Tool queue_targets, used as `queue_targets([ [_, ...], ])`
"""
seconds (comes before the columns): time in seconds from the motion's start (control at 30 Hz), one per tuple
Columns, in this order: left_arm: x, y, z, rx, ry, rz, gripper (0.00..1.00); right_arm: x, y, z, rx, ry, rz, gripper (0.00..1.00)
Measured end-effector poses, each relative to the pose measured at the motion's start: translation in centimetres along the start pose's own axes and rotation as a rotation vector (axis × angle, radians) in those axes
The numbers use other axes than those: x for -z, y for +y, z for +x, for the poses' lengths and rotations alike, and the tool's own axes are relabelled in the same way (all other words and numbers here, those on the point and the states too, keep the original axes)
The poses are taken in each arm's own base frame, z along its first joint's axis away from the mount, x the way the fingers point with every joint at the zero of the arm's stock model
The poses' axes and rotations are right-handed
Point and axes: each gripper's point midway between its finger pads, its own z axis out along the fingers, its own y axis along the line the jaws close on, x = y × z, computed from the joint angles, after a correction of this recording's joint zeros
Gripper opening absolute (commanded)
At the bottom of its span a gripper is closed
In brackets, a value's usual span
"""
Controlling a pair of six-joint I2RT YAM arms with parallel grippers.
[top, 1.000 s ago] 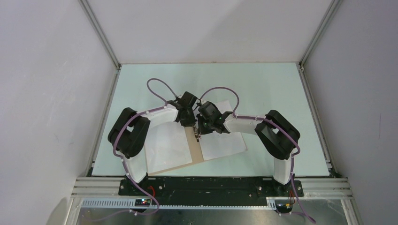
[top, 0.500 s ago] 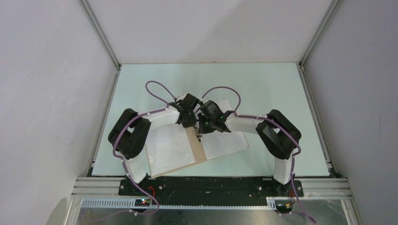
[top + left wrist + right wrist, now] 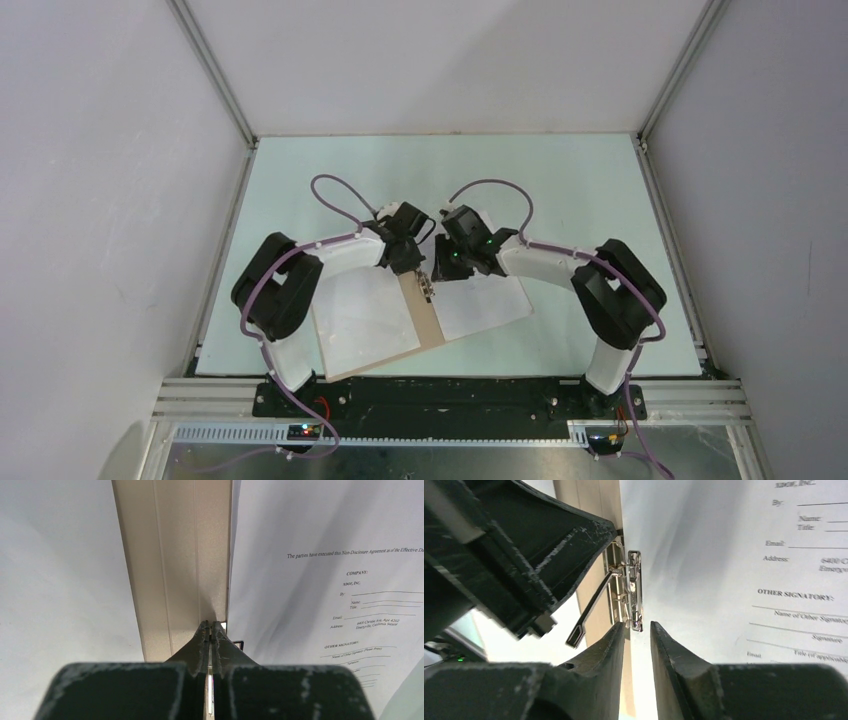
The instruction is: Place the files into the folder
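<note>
The tan folder [image 3: 428,325] lies open near the table's front, with white files on both leaves: a blank sheet [image 3: 360,315] on the left and a printed sheet [image 3: 485,305] on the right. The left wrist view shows the bare spine [image 3: 175,555] between the blank sheet [image 3: 60,570] and the printed sheet [image 3: 325,555]. My left gripper [image 3: 210,625] is shut, its tips down at the spine by the metal clip's far end. My right gripper [image 3: 638,627] is open a little, its tips at the near end of the clip [image 3: 633,587]. The clip's lever [image 3: 589,607] stands raised and free.
Both arms meet over the spine, the left gripper [image 3: 416,266] and the right gripper [image 3: 437,276] almost touching. The pale green table [image 3: 560,190] is walled by white panels on three sides. The arm bases stand at the front rail [image 3: 450,395].
The right arm has swung outward, its elbow moving right, and its gripper has opened slightly. The left gripper has edged slightly right.
</note>
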Motion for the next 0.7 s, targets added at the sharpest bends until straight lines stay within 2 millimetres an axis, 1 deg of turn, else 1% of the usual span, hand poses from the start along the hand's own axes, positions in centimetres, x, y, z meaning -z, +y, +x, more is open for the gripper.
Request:
queue_targets([
  [0.13, 0.0, 0.0, 0.0, 0.003, 0.000, 0.000, 0.00, 2.0, 0.7, -1.2, -0.070, -0.025, -0.028, 0.31],
  [0.2, 0.0, 0.0, 0.0, 0.003, 0.000, 0.000, 0.00, 3.0, 1.5, -1.7, -0.109, -0.039, -0.053, 0.31],
  [0.27, 0.0, 0.0, 0.0, 0.003, 0.000, 0.000, 0.00, 3.6, 2.3, -1.9, -0.137, -0.046, -0.074, 0.31],
  [0.47, 0.0, 0.0, 0.0, 0.003, 0.000, 0.000, 0.00, 3.7, 4.2, -0.9, -0.180, -0.038, -0.091, 0.30],
  [0.7, 0.0, 0.0, 0.0, 0.003, 0.000, 0.001, 0.00, 3.4, 5.0, -0.2, -0.177, -0.063, -0.064, 0.30],
])
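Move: From the right hand, the free end of the clip's lever lies about 4 cm to the left, 2 cm back and 2 cm below; the clip itself is about 2 cm left, level fore and aft, and 3 cm lower. The right sheet's middle is some 9 cm right, straight across and 4 cm down; the left sheet's is about 18 cm left, 8 cm back and 4 cm down. From the left hand, that lever end lies about 6 cm back, 1 cm left and 1 cm above. Already clear of the clip, the right hand rises about 5 cm first, then swings level to its left and back, some 2.5 cm each way, so that its tips pass over the clip and end high above the free end of the lever. Its wrist rolls some 10 degrees, left side up and slightly clockwise, with the fingers staying partly open and touching nothing, while the left hand holds still with its shut fingertips at the clip's forward end. ##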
